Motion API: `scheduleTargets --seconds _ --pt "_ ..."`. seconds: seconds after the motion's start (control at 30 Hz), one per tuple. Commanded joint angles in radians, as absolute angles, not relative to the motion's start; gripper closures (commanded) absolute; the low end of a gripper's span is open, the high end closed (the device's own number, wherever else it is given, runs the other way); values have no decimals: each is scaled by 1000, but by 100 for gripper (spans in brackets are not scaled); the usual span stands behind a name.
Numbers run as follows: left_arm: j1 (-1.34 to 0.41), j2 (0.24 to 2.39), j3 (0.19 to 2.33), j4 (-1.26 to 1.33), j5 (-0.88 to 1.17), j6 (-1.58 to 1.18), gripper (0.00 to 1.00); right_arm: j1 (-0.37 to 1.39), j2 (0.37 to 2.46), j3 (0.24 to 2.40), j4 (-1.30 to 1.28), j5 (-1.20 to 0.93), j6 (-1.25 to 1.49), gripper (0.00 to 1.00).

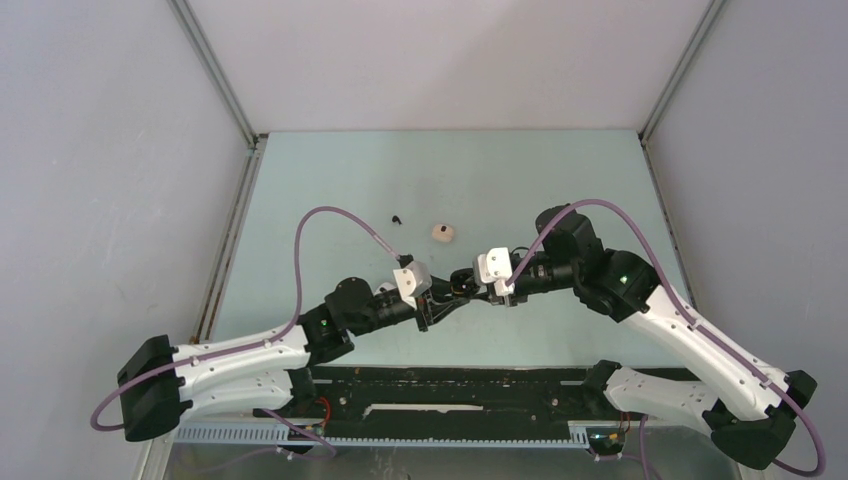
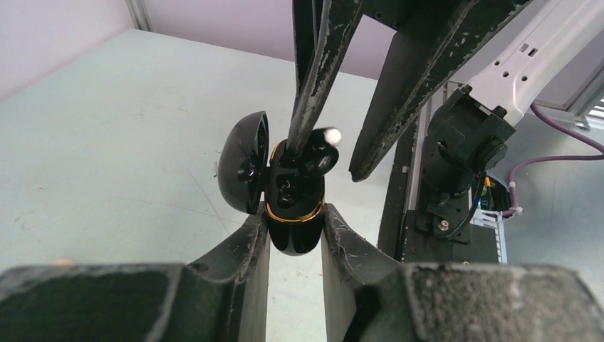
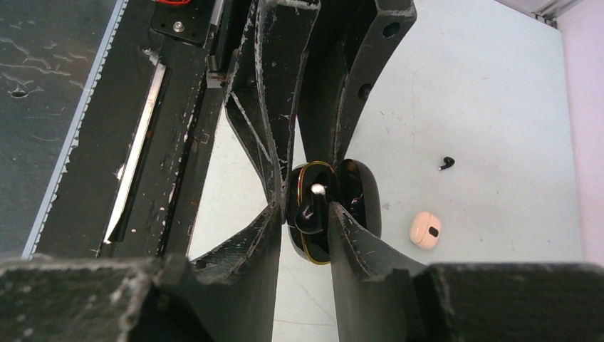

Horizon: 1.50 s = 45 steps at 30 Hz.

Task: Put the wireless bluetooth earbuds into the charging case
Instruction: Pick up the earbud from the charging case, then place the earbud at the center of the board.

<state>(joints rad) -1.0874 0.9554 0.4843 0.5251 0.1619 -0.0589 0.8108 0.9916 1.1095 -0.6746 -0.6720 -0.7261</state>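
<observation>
My left gripper [image 2: 295, 221] is shut on a glossy black charging case [image 2: 293, 239] with a gold rim, held above the table with its lid [image 2: 246, 160] swung open. A black earbud [image 3: 311, 210] with a white tip sits at the case's well, between the fingers of my right gripper [image 3: 306, 210]. One right finger [image 2: 310, 107] touches the bud and the other stands slightly off it. From above, both grippers [image 1: 440, 300] [image 1: 467, 283] meet at the case [image 1: 455, 287]. A second black earbud [image 1: 397, 217] [image 3: 446, 163] lies loose on the table beyond.
A small beige-pink rounded piece [image 1: 443, 232] [image 3: 425, 229] with a black spot lies on the pale green table [image 1: 330, 190] just beyond the grippers. The black base rail [image 1: 450, 395] runs along the near edge. Grey walls enclose the table.
</observation>
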Motion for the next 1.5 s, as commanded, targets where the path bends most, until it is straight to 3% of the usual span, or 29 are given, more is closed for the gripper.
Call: scheduleTargets --seconds 0.0,0.5,0.77,0.9,1.07,1.47 --pt "-1094 963 510 540 173 -35 100 819 991 1134 -642 -663 -705 67" --pt "-1094 978 526 496 127 -26 100 818 989 1136 -649 -634 -724 88" --pt "-1094 969 523 373 -88 -38 100 780 1047 1197 -978 -630 -917 100" --pt "-1094 923 493 365 -187 -64 100 726 1199 1140 -1218 -583 -1066 100" --pt "-1094 844 461 344 -282 -85 100 638 1531 1167 -1398 -471 -1127 100" --pt "-1094 638 406 232 -397 -121 100 585 1864 1213 -1259 -307 -1092 92"
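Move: The black earbud at the open black case sits at the right fingertips, about a centimetre farther left; the case, held in the left hand, is some 2 cm left of and 1 cm below the right hand. Down on the table, about 27 cm lower, lie the peach case, 22 cm ahead and 4 cm left, and a loose earbud, 25 cm ahead and 14 cm left. From the left hand the held-case earbud is about 3 cm right, 1 cm back and 1 cm up. The right fingers close on the black earbud and pinch it, ease it rightwards out of the black case, then sweep it down some 23 cm and right about 13 cm towards the table, tipping to point steeply down. The left hand keeps its grip on the case and, after dipping a little, carries it about 9 cm left and 5 cm forward, turning counter-clockwise roughly 30 degrees. ##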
